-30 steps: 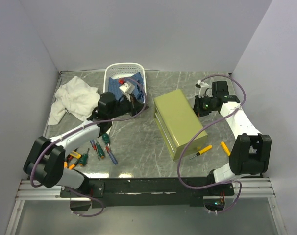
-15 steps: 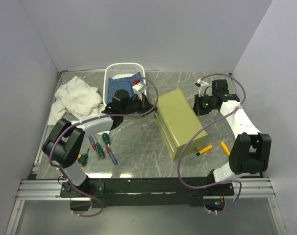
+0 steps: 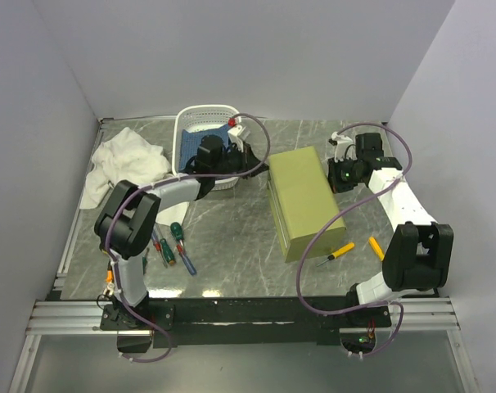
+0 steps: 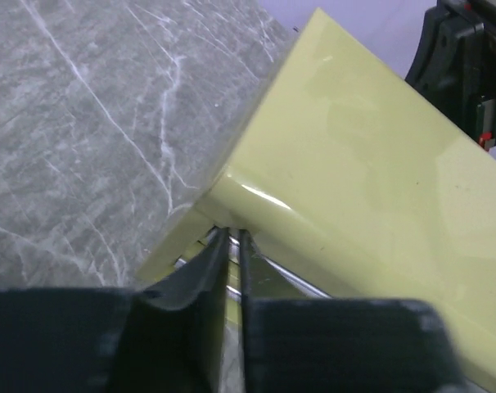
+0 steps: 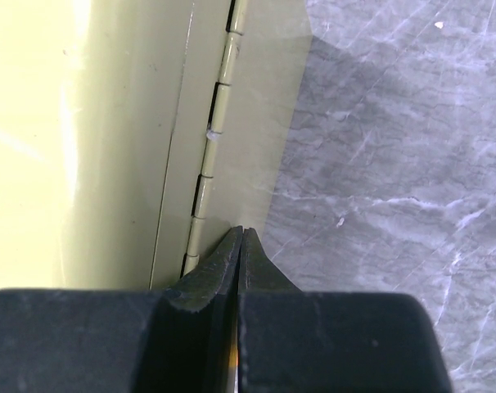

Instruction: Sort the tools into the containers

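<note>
The olive-green chest (image 3: 305,201) stands mid-table, and the white basket (image 3: 200,131) with blue fabric sits behind it on the left. My left gripper (image 3: 258,162) reaches to the chest's left far corner. In the left wrist view its tips (image 4: 232,237) sit under the lid edge by chrome bars, the jaws a narrow slit apart with nothing between them. My right gripper (image 3: 333,175) is shut, its tips (image 5: 241,233) against the chest's back beside the hinge (image 5: 211,155). Red, green and blue screwdrivers (image 3: 170,246) lie front left. Two yellow ones (image 3: 338,251) (image 3: 376,247) lie front right.
A crumpled white cloth (image 3: 125,168) lies at the far left beside the basket. The left arm's elbow (image 3: 129,221) stands over the screwdriver pile. An orange handle (image 3: 109,277) peeks out beside the left arm's base. Grey walls close in the table on three sides.
My left arm swung right from the basket to the chest's left corner, and its jaws parted a crack. The chest turned and shifted slightly right. The right arm stayed put.
</note>
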You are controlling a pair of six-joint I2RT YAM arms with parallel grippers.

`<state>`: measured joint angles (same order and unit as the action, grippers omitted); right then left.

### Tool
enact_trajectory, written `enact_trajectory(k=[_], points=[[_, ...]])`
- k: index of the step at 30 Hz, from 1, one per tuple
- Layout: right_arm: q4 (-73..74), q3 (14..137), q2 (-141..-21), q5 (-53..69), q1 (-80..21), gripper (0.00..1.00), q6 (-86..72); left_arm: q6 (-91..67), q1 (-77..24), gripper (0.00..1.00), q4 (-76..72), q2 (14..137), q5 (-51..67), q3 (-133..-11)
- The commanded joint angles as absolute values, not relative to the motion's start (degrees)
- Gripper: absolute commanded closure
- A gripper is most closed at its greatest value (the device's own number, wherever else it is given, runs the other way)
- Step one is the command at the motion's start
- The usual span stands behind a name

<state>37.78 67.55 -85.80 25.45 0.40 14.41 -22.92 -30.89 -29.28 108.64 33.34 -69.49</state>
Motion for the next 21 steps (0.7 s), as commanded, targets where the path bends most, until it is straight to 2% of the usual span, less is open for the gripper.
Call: enact_trajectory(k=[1,4,5,7,9,11,13,15,21], points=[[39.29,71.54,-86.57,27.08,-0.44,1.00,14.15,-31.53,-28.31,0.64,-32.16,104.87,33.23,-69.28],[40.34,74.08,-87.19,24.45,-0.35,0.95,14.50,-39.27,-26.54,0.44,-36.47,101.44,34.80,-64.18],[39.99,74.79,-87.19,22.78,-0.26,0.85,14.33,-41.46,-26.28,0.40,-36.91,100.99,35.33,-63.46],[38.77,77.16,-87.27,16.36,-0.26,0.72,12.93,-43.58,-26.19,0.35,-40.59,101.16,38.47,-61.19],[38.67,81.79,-87.45,14.07,1.23,0.66,13.01,-48.50,-25.84,0.35,-44.19,101.86,40.25,-59.42],[39.02,85.24,-87.45,15.37,1.06,0.61,12.40,-57.16,-25.32,0.36,-54.10,104.14,43.74,-56.44],[40.68,90.42,-88.15,20.44,0.62,0.60,11.00,-62.82,-25.22,0.38,-66.37,107.73,45.78,-54.24],[42.97,94.02,-89.29,22.66,-1.66,0.60,10.37,-68.54,-25.31,0.38,-71.96,109.59,45.09,-53.09],[46.31,88.43,-88.33,29.18,-6.76,0.60,10.81,-75.40,-26.28,0.39,-81.19,116.18,43.59,-53.35]])
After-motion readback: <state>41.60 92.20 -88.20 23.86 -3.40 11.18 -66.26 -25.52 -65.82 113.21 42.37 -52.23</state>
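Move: The green box's middle lies about 10 cm back and 10 cm right of the left hand, some 8 cm lower; its drawer side faces that hand. The white basket is roughly 16 cm left and 8 cm ahead, on the table. From the right hand, the box's middle is about 8 cm left, 4 cm back and 5 cm lower; a yellow screwdriver lies some 16 cm straight back, another 15 cm back and 12 cm right. Both hands open and leave the green box, the left tilting about 5 cm back-left, the right rising 14 cm. ##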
